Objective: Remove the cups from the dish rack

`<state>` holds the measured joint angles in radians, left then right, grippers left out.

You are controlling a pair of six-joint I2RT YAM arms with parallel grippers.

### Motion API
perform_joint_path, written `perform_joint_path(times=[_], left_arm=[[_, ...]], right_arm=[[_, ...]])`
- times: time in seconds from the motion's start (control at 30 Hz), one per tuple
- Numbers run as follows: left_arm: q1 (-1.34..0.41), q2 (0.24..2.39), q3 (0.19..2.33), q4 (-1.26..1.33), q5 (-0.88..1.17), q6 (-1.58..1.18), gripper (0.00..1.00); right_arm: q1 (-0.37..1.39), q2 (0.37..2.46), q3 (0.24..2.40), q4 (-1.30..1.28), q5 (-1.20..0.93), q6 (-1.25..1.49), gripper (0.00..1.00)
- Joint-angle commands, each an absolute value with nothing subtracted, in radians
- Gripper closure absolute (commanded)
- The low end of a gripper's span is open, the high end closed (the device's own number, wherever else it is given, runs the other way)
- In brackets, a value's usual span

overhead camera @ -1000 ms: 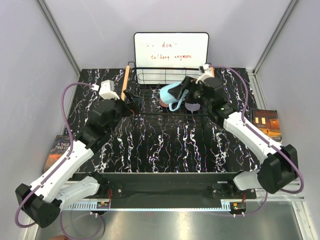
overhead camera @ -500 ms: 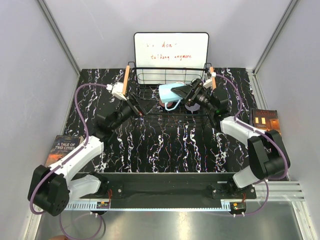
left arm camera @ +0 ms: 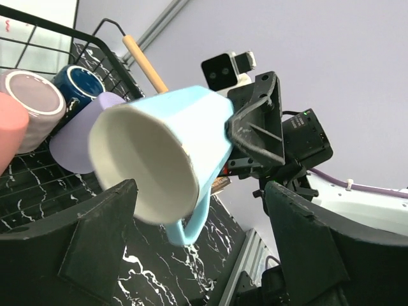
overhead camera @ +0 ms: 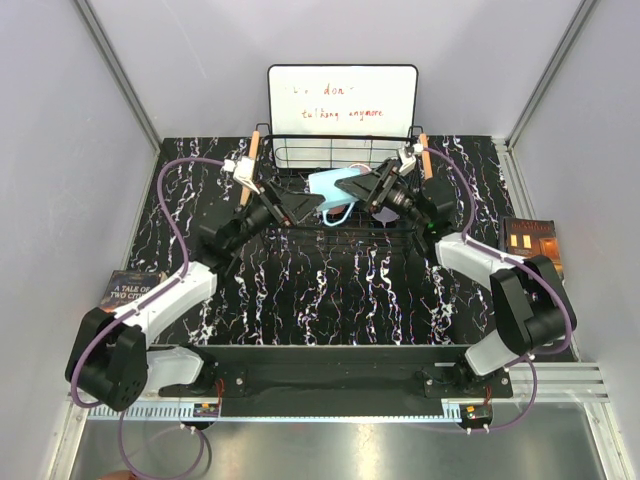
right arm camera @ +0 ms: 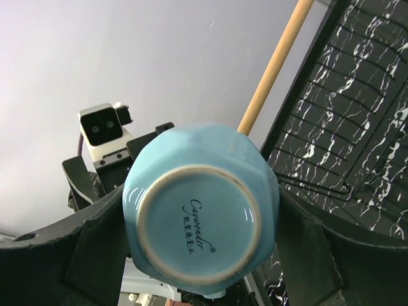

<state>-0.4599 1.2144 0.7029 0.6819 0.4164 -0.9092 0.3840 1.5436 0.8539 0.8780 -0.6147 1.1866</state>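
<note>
A light blue cup (overhead camera: 325, 188) with a cream inside hangs on its side above the dish rack (overhead camera: 300, 150), and my right gripper (overhead camera: 352, 188) is shut on it. In the right wrist view both fingers press the sides of the cup (right arm camera: 197, 223) near its base. My left gripper (overhead camera: 305, 207) faces the cup's mouth (left arm camera: 159, 159), open, with its fingertips level with the rim and handle. The salmon pink (left arm camera: 9, 131), mauve (left arm camera: 29, 108), navy (left arm camera: 76, 83) and lavender (left arm camera: 73, 137) cups lie in the rack behind.
A white board (overhead camera: 342, 95) with writing leans behind the rack. The rack's wooden handles (overhead camera: 250, 165) (overhead camera: 425, 157) stick up at either end. One book (overhead camera: 533, 245) lies off the table's right edge, another (overhead camera: 125, 290) off its left.
My left arm has reached forward and to the right, up to the cup's mouth, its jaws narrowing slightly. The right gripper has carried the cup a little to the left.
</note>
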Motion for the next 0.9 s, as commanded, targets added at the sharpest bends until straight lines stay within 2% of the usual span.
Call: perform_joint_path(times=[0.0, 0.1, 0.23, 0.27, 0.37, 0.53, 0.63, 0.77, 0.87], left_arm=[[-0.474, 1.226, 0.765, 0.781, 0.457, -0.911, 0.16], [-0.479, 1.241, 0.776, 0.778, 0.46, -0.904, 0.23], [-0.483, 1.261, 0.785, 0.77, 0.477, -0.903, 0.38], [-0.483, 1.264, 0.784, 0.776, 0.482, -0.907, 0.45], [-0.485, 1.267, 0.77, 0.798, 0.489, -0.908, 0.57], [-0.485, 1.273, 0.761, 0.811, 0.492, -0.913, 0.7], [-0.485, 1.285, 0.768, 0.815, 0.494, -0.922, 1.0], [-0.485, 1.318, 0.773, 0.847, 0.503, -0.966, 1.0], [-0.485, 1.302, 0.798, 0.75, 0.486, -0.931, 1.0]], right_arm=[[0.429, 1.539, 0.91, 0.999, -0.635, 1.189, 1.0], [0.446, 1.548, 0.911, 1.006, -0.635, 1.187, 1.0], [0.462, 1.56, 0.911, 1.025, -0.638, 1.193, 1.0], [0.463, 1.56, 0.911, 1.028, -0.637, 1.196, 1.0], [0.462, 1.552, 0.911, 1.032, -0.637, 1.195, 1.0], [0.465, 1.551, 0.911, 1.042, -0.644, 1.197, 1.0], [0.477, 1.557, 0.914, 1.048, -0.658, 1.2, 1.0], [0.486, 1.563, 0.911, 1.045, -0.678, 1.203, 1.0], [0.486, 1.546, 0.911, 0.991, -0.696, 1.174, 1.0]])
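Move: The light-blue cup, held in the right gripper with its mouth towards the left hand, has its middle about 5 cm ahead and 5 cm right of the open left fingers, roughly level; from the right hand point it is about 4 cm left and 1 cm ahead. Some 15 cm below the left hand in the rack stand the coral cup, 10 cm ahead and 6 right, the mauve cup, 13 ahead and 12 right, and the purple cup, 7 ahead and 20 right. Leftward and a little back, the right hand brings the blue cup about 3 cm to the left hand, keeping its grip round the body, then holds it there. The left hand eases 2 cm right to meet it and closes from wide to nearly shut, pinching the wall at the rim with one finger inside the mouth. Once it has closed, both hands rise about 2 cm. ##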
